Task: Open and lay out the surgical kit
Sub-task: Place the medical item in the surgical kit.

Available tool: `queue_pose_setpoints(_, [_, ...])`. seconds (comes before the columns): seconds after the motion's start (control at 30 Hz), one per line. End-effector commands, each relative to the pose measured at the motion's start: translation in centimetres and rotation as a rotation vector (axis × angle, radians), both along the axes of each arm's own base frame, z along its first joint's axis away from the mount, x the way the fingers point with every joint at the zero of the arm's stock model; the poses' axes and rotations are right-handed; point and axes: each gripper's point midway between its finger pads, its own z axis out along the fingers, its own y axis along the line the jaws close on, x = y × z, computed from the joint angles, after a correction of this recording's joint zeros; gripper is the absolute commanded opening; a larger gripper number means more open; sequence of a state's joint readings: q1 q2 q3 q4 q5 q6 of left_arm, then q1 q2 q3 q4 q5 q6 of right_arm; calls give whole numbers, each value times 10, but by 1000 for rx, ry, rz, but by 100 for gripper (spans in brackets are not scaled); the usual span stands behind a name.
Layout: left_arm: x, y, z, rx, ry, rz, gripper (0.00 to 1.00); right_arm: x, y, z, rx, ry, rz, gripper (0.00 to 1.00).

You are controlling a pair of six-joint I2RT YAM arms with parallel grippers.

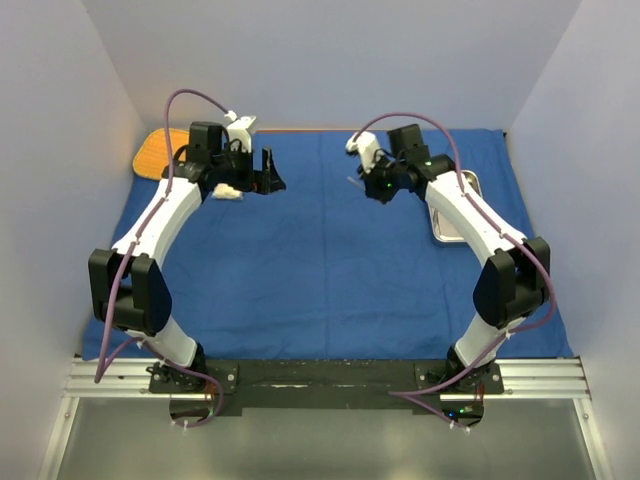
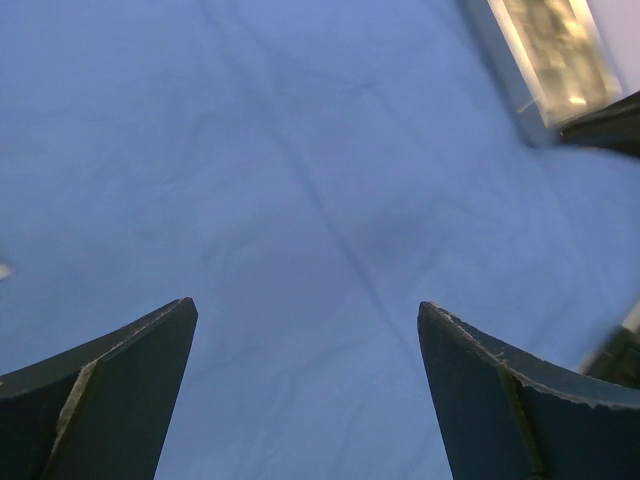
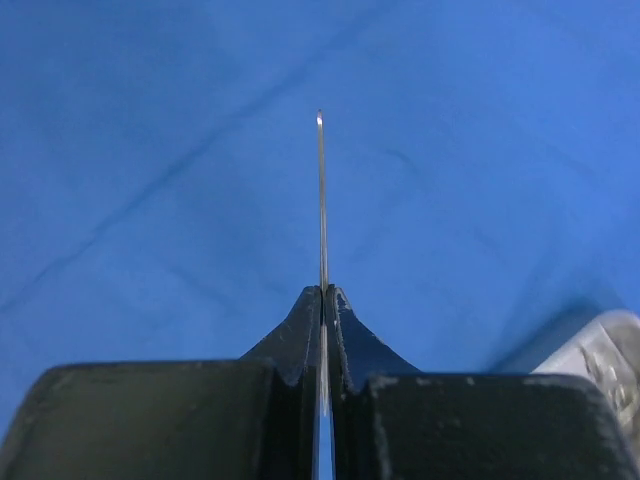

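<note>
The blue cloth wrap (image 1: 330,270) lies spread flat over the table. My left gripper (image 1: 270,178) (image 2: 308,305) hovers open over its far left part with nothing between the fingers. Just beside it on the cloth lies the white gauze pack (image 1: 228,192). My right gripper (image 1: 372,186) (image 3: 325,290) is shut on a slim metal instrument (image 3: 321,200), seen edge-on, which sticks out forward above the cloth; whether it is the scissors or the forceps I cannot tell. The steel tray (image 1: 455,212) (image 2: 555,50) (image 3: 605,350) sits on the cloth at the right.
An orange mat (image 1: 155,152) lies on top of the cloth's far left corner. White walls close in on three sides. Both arm bases stand on a rail (image 1: 330,375) at the near edge.
</note>
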State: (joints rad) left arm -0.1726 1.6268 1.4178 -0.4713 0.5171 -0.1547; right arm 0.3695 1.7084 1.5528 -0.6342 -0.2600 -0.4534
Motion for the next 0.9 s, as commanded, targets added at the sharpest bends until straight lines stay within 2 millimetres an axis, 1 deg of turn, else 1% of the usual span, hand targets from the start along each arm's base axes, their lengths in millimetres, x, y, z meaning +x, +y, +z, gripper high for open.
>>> queue_pose_setpoints(0.0, [-24, -41, 46, -172, -63, -194, 98, -36, 38, 8, -22, -21, 307, 0])
queue_pose_setpoints(0.03, [-27, -46, 45, -173, -71, -223, 98, -43, 45, 8, -10, -9, 349, 0])
queue_pose_setpoints(0.07, [-34, -55, 44, -161, -77, -255, 98, -49, 48, 7, -10, 12, 370, 0])
queue_pose_setpoints(0.1, [-37, -60, 41, -141, -91, -274, 98, -53, 55, 9, -5, 14, 403, 0])
queue_pose_setpoints(0.13, [-38, -62, 37, -103, -129, -309, 98, -58, 61, 11, 14, 29, 433, 0])
queue_pose_setpoints(0.17, [-45, -69, 31, -80, -154, -338, 98, -65, 63, 9, 17, 57, 447, 0])
queue_pose_setpoints(0.2, [-47, -71, 27, -62, -180, -355, 98, -67, 68, 13, 21, 55, 468, 0])
queue_pose_setpoints(0.23, [-50, -71, 28, -21, -252, -402, 98, -70, 70, 10, 18, 72, 481, 0])
queue_pose_setpoints(0.27, [-58, -75, 20, -5, -266, -447, 99, -76, 72, 9, 15, 88, 497, 0])
queue_pose_setpoints(0.33, [-62, -73, 19, 36, -347, -502, 99, -80, 75, 10, 15, 90, 515, 0])
queue_pose_setpoints(0.37, [-65, -72, 10, 54, -359, -520, 98, -83, 76, 11, 18, 92, 527, 0])
queue_pose_setpoints(0.4, [-66, -71, 7, 69, -374, -538, 97, -85, 77, 12, 22, 90, 533, 0])
queue_pose_setpoints(0.43, [-66, -70, 5, 102, -426, -585, 92, -86, 77, 14, 28, 88, 539, 0])
queue_pose_setpoints(0.47, [-71, -72, 0, 98, -441, -625, 90, -90, 80, 16, 39, 89, 557, 0])
queue_pose_setpoints(0.5, [-72, -73, 0, 102, -465, -646, 89, -91, 82, 16, 44, 90, 568, 0])
queue_pose_setpoints(0.53, [-73, -74, 2, 115, -511, -678, 85, -94, 84, 17, 48, 91, 577, 0])
queue_pose_setpoints(0.63, [-88, -85, 5, 92, -635, -801, 76, -99, 89, 20, 69, 88, 600, 0])
queue_pose_setpoints(0.73, [-87, -89, 11, 98, -703, -831, 76, -103, 91, 22, 72, 81, 616, 0])
queue_pose_setpoints(0.83, [-87, -94, 15, 84, -705, -860, 76, -105, 90, 19, 55, 78, 615, 0])
queue_pose_setpoints(0.87, [-91, -98, 16, 75, -705, -876, 76, -106, 91, 19, 54, 71, 618, 0])
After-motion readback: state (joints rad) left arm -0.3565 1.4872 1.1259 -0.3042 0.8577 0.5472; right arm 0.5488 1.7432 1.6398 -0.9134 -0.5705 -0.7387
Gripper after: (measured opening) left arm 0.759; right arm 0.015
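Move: The right hand already pinches the medical item, a thin metal rod poking out ahead and to the left. The left hand's open fingers are about 24 cm to the right hand's left, roughly level and perhaps 2 cm higher. The metal tray lies some 26 cm right, 5 cm ahead and 18 cm below the right hand. From the left hand, the item is about 22 cm right, level forward and 3 cm lower; a white packet lies roughly 12 cm left, 10 cm ahead and 20 cm down. Keeping its pinch on the medical item, the right hand draws back about 10 cm and left nearly as far, turning counter-clockwise so the rod points towards the left gripper. The left hand comes to meet it, right and back some 8–9 cm each, swinging clockwise until its fingers point mostly right; they narrow somewhat but stay wide around the rod's free end, with no touch visible. ##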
